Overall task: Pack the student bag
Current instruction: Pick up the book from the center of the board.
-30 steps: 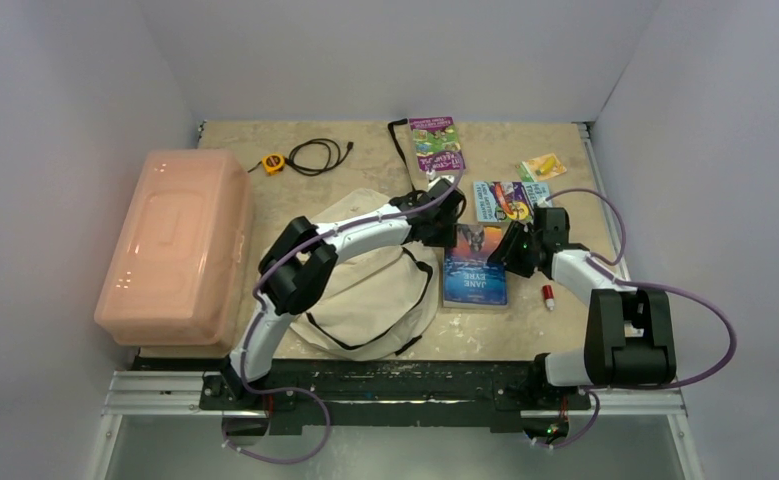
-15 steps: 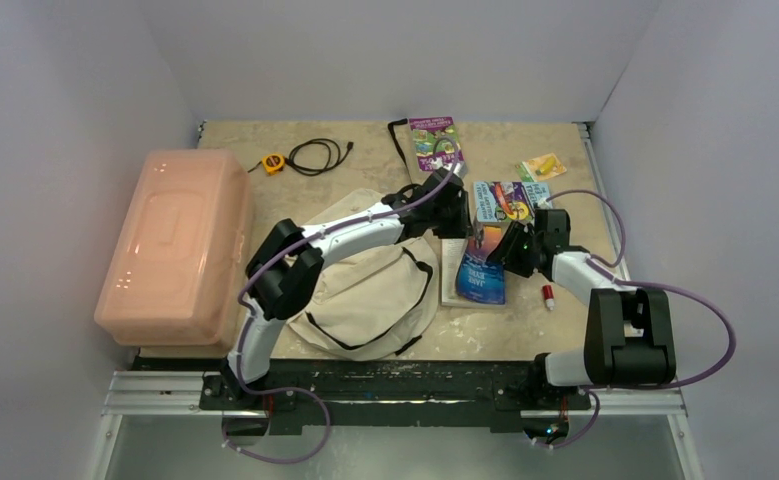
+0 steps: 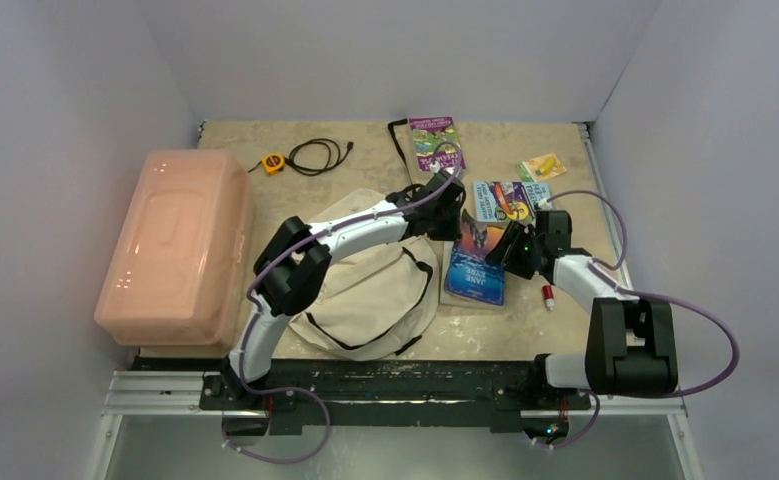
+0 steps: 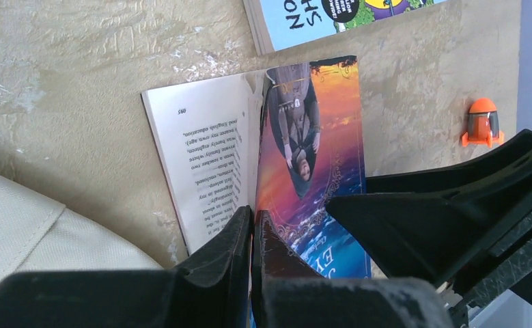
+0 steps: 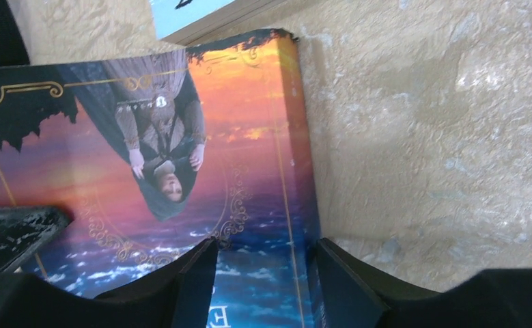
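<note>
The beige student bag (image 3: 365,295) lies flat at the table's near middle, under my left arm; its edge (image 4: 17,232) shows in the left wrist view. To its right lies a blue-and-orange paperback (image 3: 475,268). My left gripper (image 4: 255,229) is shut on the front cover (image 4: 311,137), which is raised off a white printed page (image 4: 205,157). My right gripper (image 5: 266,273) is open over the book's spine edge (image 5: 297,171), with one finger (image 5: 194,273) on the cover and the other finger (image 5: 348,287) beside the spine. In the top view the left gripper (image 3: 455,222) and the right gripper (image 3: 510,258) flank the book.
A pink plastic bin (image 3: 175,240) fills the left side. At the back lie a tape measure (image 3: 274,163), a black cable (image 3: 320,155), a purple book (image 3: 437,143), more books (image 3: 505,200) and a yellow packet (image 3: 543,165). A small red object (image 3: 547,293) lies near the right arm.
The paperback lay flat and closed; my left gripper has taken its cover and lifted it, showing a page. The book has turned slightly. The right gripper has stayed at the spine.
</note>
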Motion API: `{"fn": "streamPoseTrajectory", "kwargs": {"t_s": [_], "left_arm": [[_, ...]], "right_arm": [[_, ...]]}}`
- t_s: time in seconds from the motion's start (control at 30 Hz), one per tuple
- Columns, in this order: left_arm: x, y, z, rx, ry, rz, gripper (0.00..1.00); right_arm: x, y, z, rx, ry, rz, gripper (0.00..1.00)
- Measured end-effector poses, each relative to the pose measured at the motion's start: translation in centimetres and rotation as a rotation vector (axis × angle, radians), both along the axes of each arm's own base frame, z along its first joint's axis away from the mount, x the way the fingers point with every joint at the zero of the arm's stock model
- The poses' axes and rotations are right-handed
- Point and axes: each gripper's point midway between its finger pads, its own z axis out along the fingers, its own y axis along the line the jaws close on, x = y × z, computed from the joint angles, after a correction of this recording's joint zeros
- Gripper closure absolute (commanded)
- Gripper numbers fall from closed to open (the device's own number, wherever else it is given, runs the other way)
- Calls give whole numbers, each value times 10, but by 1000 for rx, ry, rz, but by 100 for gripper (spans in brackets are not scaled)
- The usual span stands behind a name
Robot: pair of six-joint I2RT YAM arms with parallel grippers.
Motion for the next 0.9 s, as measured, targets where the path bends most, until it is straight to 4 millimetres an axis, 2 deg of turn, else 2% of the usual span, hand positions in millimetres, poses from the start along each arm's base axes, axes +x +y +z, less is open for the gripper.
{"fn": "streamPoseTrajectory", "kwargs": {"t_s": [0.13,0.23,0.33,0.47,0.57,0.73,0.9], "left_arm": [[-1,0,8,-5,-18,-18,100],[-6,0,21,-33,-39,-44,100],[-13,3,36,-56,-49,-66,100],[-20,6,58,-109,-61,-110,100],[-22,10,65,-140,-50,-142,100],[-24,18,61,-160,-22,-181,100],[-27,26,55,-181,3,-200,100]], "right_arm": [[-1,3,12,5,-32,15,22],[-1,5,32,7,-89,28,11],[2,10,51,26,-155,48,6],[6,22,73,89,-242,98,1],[8,31,84,154,-317,126,1],[5,31,89,268,-372,118,1],[6,17,83,362,-390,95,1]]}}
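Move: Right of the left hand by about 5 cm, 6 cm nearer the base and some 4 cm below lies the middle of the book, its left edge already pinched up; the bag's middle is about 18 cm left and 11 cm back. From the right hand the book's middle is roughly 6 cm left, 2 cm back and a little below; the blue book sits about 15 cm ahead and 2 cm right, the red tube 10 cm right and 8 cm back. Lifting the raised upper part of the book, the left hand keeps its shut pinch, climbs about 6 cm while easing back and left, and turns some 10 degrees clockwise. The right hand rises about 9 cm off the spine side, edging left and then back right, tips its fingers up and rolls its left side up about 20 degrees, and opens from half to wide. ##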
